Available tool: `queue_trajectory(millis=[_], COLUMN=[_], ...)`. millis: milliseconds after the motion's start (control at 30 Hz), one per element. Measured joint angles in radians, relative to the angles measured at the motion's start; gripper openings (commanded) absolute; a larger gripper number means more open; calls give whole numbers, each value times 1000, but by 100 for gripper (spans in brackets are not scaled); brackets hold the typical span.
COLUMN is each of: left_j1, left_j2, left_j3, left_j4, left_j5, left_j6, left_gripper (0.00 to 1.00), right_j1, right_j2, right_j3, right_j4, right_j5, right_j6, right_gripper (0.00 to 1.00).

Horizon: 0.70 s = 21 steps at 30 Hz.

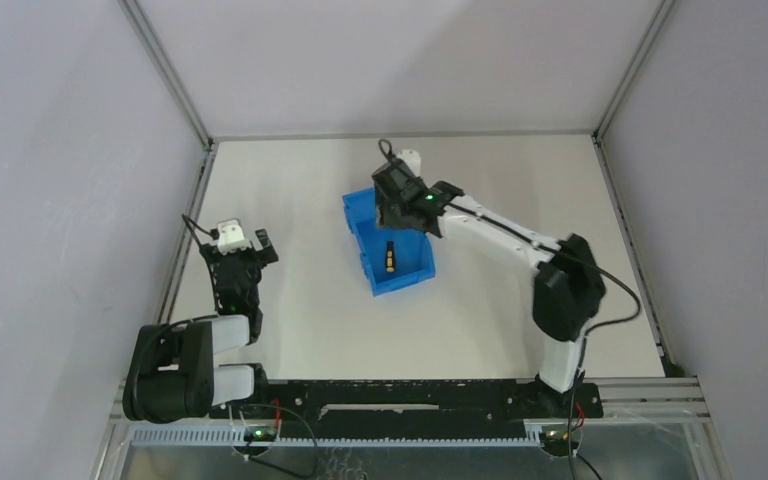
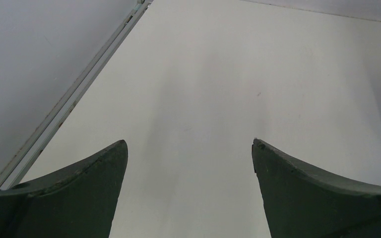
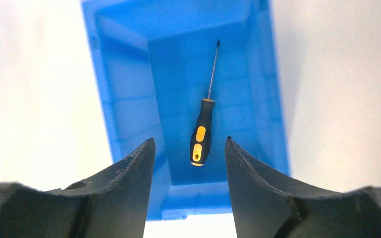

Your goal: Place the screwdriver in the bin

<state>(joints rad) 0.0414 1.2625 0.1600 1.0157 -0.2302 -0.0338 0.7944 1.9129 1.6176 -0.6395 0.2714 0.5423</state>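
Observation:
The blue bin [image 1: 408, 272] stands mid-table. The screwdriver [image 1: 390, 259] lies flat on its floor. In the right wrist view the screwdriver [image 3: 202, 136] has a black and yellow-orange handle nearest my fingers and a thin shaft pointing away, inside the bin [image 3: 129, 99]. My right gripper [image 1: 397, 208] hovers over the bin's far end, open and empty [image 3: 190, 144]. My left gripper [image 1: 245, 242] is open and empty over bare table at the left [image 2: 189, 144].
White walls with metal frame rails [image 1: 182, 225] bound the table on the left, right and back. The left wrist view shows the left rail [image 2: 74, 99] beside the table surface.

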Motion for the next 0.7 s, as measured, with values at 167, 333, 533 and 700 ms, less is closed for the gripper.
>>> queue_trajectory(millis=[167,333,533,700], left_j1=[0,0,0,0], left_j2=[0,0,0,0], left_j3=[0,0,0,0], left_j4=[0,0,0,0], left_j5=[0,0,0,0], left_j6=[0,0,0,0], left_gripper=[100,100,100,100], right_j1=[-8,-79,-389,-626], right_j2=[-224,-411,-573,-702], right_j3=[-74,-249,-460,-546], right_j4=[19,22,13,18], right_j5=[119,238,197,105], right_j6=[-32,-85,-143,-210], right_gripper=[99,100,100,100])
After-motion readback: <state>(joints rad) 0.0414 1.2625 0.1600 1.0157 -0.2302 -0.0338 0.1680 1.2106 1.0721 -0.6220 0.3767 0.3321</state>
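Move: The screwdriver already lies loose in the bin, its middle roughly 2 cm ahead of and 1 cm to the right of the right hand and about 12 cm below it. The bin's middle is some 3 cm ahead, neither left nor right, and about 10 cm below the same hand. From the idle left hand the screwdriver is roughly 30 cm to the right, 3 cm ahead and 10 cm lower. Touching nothing, the empty right hand climbs about 9 cm from over the bin, then swings away to the robot's right across the bare table, some 32 cm in all, sinking slightly on the way. The half-open fingers spread fully early on, while the wrist turns about 30 degrees clockwise and the fingertips tip up a little. ##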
